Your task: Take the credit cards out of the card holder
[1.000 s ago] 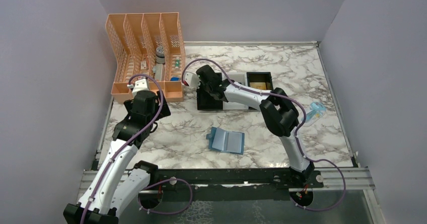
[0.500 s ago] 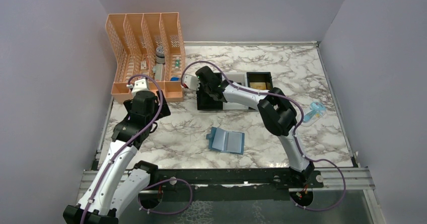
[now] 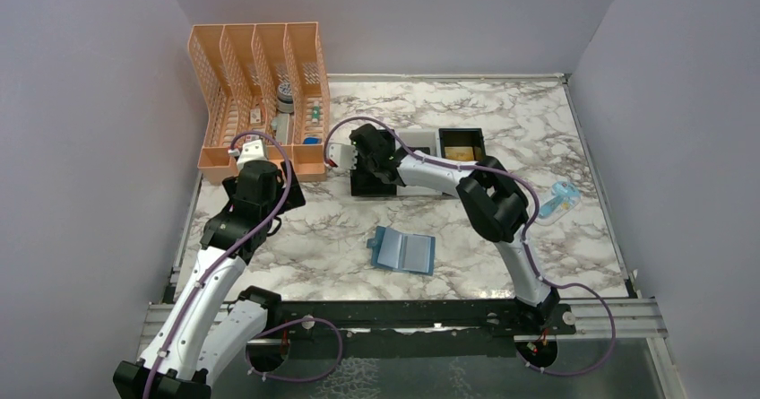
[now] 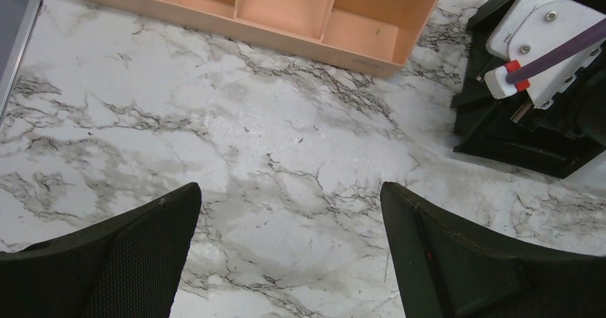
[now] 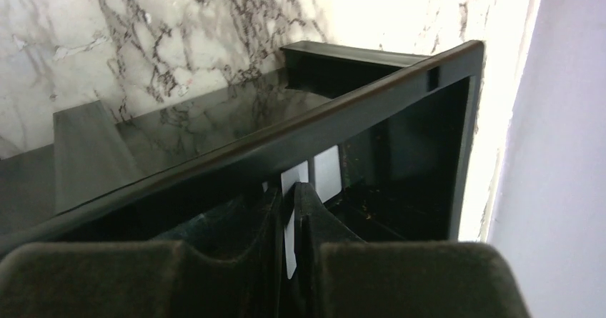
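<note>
The teal-blue card holder [image 3: 404,252] lies open on the marble at centre front, with no gripper near it. My right gripper [image 5: 287,196] hangs over the left compartment of the black tray [image 5: 321,121]. Its jaws are almost together, and a pale silver-grey credit card [image 5: 289,246] stands on edge between them. In the top view that gripper [image 3: 363,161] is at the tray's left end, and a gold credit card [image 3: 460,153] lies in the right compartment. My left gripper [image 4: 289,196] is wide open over bare marble and holds nothing.
A peach mesh organizer [image 3: 260,103] with small items stands at the back left, and its base [image 4: 286,11] is just ahead of my left gripper. A clear blue object [image 3: 560,197] lies near the right edge. Grey walls close in three sides.
My right wrist has shifted slightly over the tray's left compartment. The left arm and the card holder have not moved.
</note>
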### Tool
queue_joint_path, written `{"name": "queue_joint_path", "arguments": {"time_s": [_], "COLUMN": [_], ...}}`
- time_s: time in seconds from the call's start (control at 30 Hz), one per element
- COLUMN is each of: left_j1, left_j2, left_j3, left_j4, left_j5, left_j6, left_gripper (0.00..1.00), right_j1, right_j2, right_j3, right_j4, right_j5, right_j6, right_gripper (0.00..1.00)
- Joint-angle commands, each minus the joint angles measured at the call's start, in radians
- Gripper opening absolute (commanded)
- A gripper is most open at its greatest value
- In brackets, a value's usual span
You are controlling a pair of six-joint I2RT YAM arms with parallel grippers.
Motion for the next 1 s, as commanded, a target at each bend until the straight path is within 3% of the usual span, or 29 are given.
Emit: {"name": "queue_joint_path", "arguments": {"time_s": [0.0, 0.43, 0.47, 0.5, 0.53, 0.57, 0.97], "left_j1": [0.004, 0.004, 0.005, 0.004, 0.004, 0.004, 0.004], "left_j2": [0.000, 0.008, 0.010, 0.011, 0.011, 0.011, 0.020], "left_j3": [-0.003, -0.004, -0.004, -0.005, -0.003, -0.004, -0.004], "left_j4": [0.025, 0.026, 0.027, 0.027, 0.027, 0.026, 0.027], "left_j5": [0.024, 0.028, 0.028, 0.029, 0.028, 0.028, 0.036], "left_j6": [0.018, 0.019, 0.019, 0.019, 0.019, 0.020, 0.021], "left_gripper": [0.99, 0.99, 0.99, 0.99, 0.99, 0.99, 0.99], "right_j1": [-0.005, -0.011, -0.012, -0.013, -0.015, -0.016, -0.028], "right_j2": [-0.003, -0.009, -0.011, -0.014, -0.017, -0.021, -0.082], "right_j3": [-0.045, -0.065, -0.064, -0.064, -0.063, -0.062, -0.095], "right_j4": [0.042, 0.068, 0.065, 0.064, 0.063, 0.060, 0.169], "right_j5": [-0.018, -0.031, -0.034, -0.042, -0.046, -0.053, -0.047], "right_j6": [-0.038, -0.035, -0.029, -0.021, -0.011, -0.005, 0.058], "right_gripper": [0.14, 0.16, 0.25, 0.45, 0.55, 0.57, 0.58]}}
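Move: The right hand still holds a white card edge-on in the left black bin; the bin's middle lies about 2 cm back and 2 cm below. From that hand, the middle white compartment is some 10 cm to the right and 3 cm back, and the blue card holder about 22 cm back and 7 cm right, roughly 4 cm lower. For the idle left hand, the left black bin lies about 14 cm ahead, 20 cm right and 16 cm below. Sink the right gripper the last centimetre or so into the left black bin, easing the nearly shut fingers slightly apart. Hold there briefly, then spread them to just over half open to let go of the card, coming up and forward by barely half a centimetre with the fingers still in the bin. ##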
